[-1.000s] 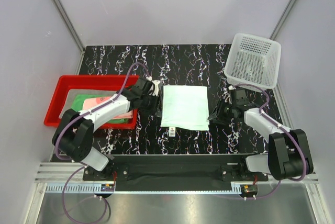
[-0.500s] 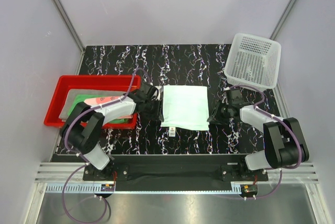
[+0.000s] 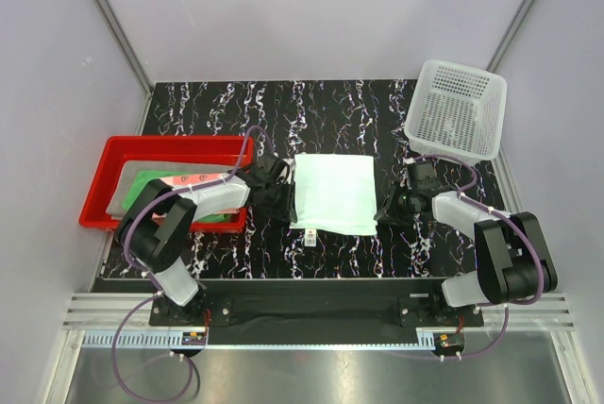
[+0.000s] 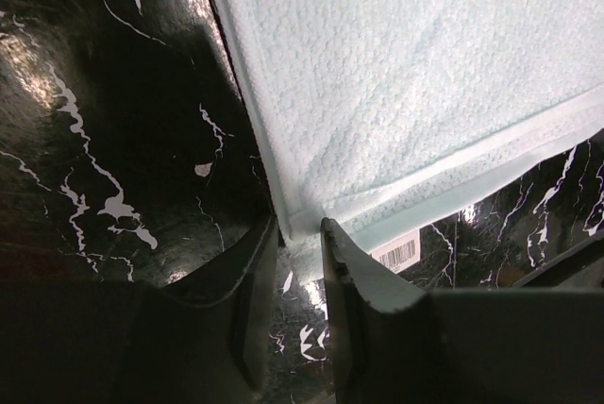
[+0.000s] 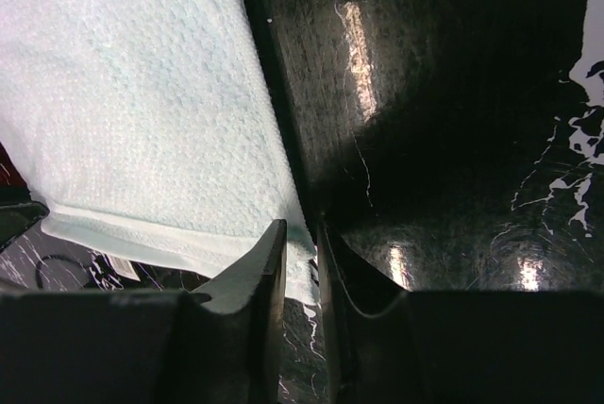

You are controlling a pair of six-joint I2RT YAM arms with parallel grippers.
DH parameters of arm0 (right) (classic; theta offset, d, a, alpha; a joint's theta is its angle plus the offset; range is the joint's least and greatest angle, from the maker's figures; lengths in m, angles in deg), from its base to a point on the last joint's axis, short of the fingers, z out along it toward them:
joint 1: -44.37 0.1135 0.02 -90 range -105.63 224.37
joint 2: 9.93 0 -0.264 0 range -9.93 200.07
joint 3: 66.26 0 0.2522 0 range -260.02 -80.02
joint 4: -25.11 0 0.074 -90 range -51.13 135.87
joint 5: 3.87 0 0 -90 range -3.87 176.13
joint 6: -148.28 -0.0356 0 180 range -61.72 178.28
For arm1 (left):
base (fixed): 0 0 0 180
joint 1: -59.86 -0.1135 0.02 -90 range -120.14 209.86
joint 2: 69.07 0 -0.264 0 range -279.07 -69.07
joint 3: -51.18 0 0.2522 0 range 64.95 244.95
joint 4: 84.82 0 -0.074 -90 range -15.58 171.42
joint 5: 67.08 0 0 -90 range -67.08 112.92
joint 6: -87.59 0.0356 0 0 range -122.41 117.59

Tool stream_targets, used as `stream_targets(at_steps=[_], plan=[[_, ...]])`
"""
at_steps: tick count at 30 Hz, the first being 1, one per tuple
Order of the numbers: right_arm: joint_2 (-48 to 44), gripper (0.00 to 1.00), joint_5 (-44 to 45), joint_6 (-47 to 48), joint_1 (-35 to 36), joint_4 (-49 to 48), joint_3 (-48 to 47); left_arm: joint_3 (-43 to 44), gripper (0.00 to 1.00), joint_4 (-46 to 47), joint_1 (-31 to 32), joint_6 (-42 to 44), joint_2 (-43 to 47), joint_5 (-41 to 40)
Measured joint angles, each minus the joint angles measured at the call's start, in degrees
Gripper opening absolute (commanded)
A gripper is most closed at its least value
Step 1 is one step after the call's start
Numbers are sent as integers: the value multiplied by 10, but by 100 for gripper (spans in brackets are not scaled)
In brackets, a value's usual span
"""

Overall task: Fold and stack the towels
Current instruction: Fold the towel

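Observation:
A pale mint-green towel [image 3: 332, 193] lies flat in the middle of the black marbled table. My left gripper [image 3: 283, 208] is low at its near left corner. In the left wrist view the hemmed corner [image 4: 300, 227] lies between the closing jaws of the left gripper [image 4: 300, 234]. My right gripper [image 3: 385, 210] is at the near right corner. In the right wrist view the right gripper [image 5: 302, 234] has that corner [image 5: 300, 255] at its thin gap, not yet squeezed. A bright green towel [image 3: 151, 180] and a salmon-pink towel [image 3: 185, 180] lie in the red tray, partly hidden by the left arm.
The red tray [image 3: 113, 151] stands at the left edge of the table, right beside the left arm. A white perforated basket [image 3: 456, 109] sits tilted at the back right corner. A barcode label [image 3: 309, 234] hangs off the mint towel's near edge.
The left gripper has come down and toward me to the towel's near left corner. Both pairs of jaws have narrowed at the corners. The towel has not moved.

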Motion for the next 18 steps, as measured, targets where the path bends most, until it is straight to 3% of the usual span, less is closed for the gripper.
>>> stream_targets(at_steps=[4, 10, 18], plan=[[0, 24, 0, -1, 2, -6, 0, 0, 21, 4, 0, -3, -3, -1], [2, 4, 0, -3, 8, -12, 2, 0, 1, 4, 1, -5, -5, -2], [1, 0, 0, -3, 11, -11, 1, 18, 1, -21, 2, -5, -5, -16]])
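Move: The left hand's half-open fingers are already around the near left corner of the folded white towel, about 1 cm below the hand point. The barcode tag lies some 4 cm right of that hand and 3 cm back, and the red tray's middle about 26 cm left and 8 cm ahead. The right hand is at the towel's near right corner, under 1 cm to its left and 1 cm below, with the white basket's middle some 24 cm ahead and 17 cm right. Both hands stay low and shut their fingers on the towel's near corners, the right easing about 0.5 cm left. ##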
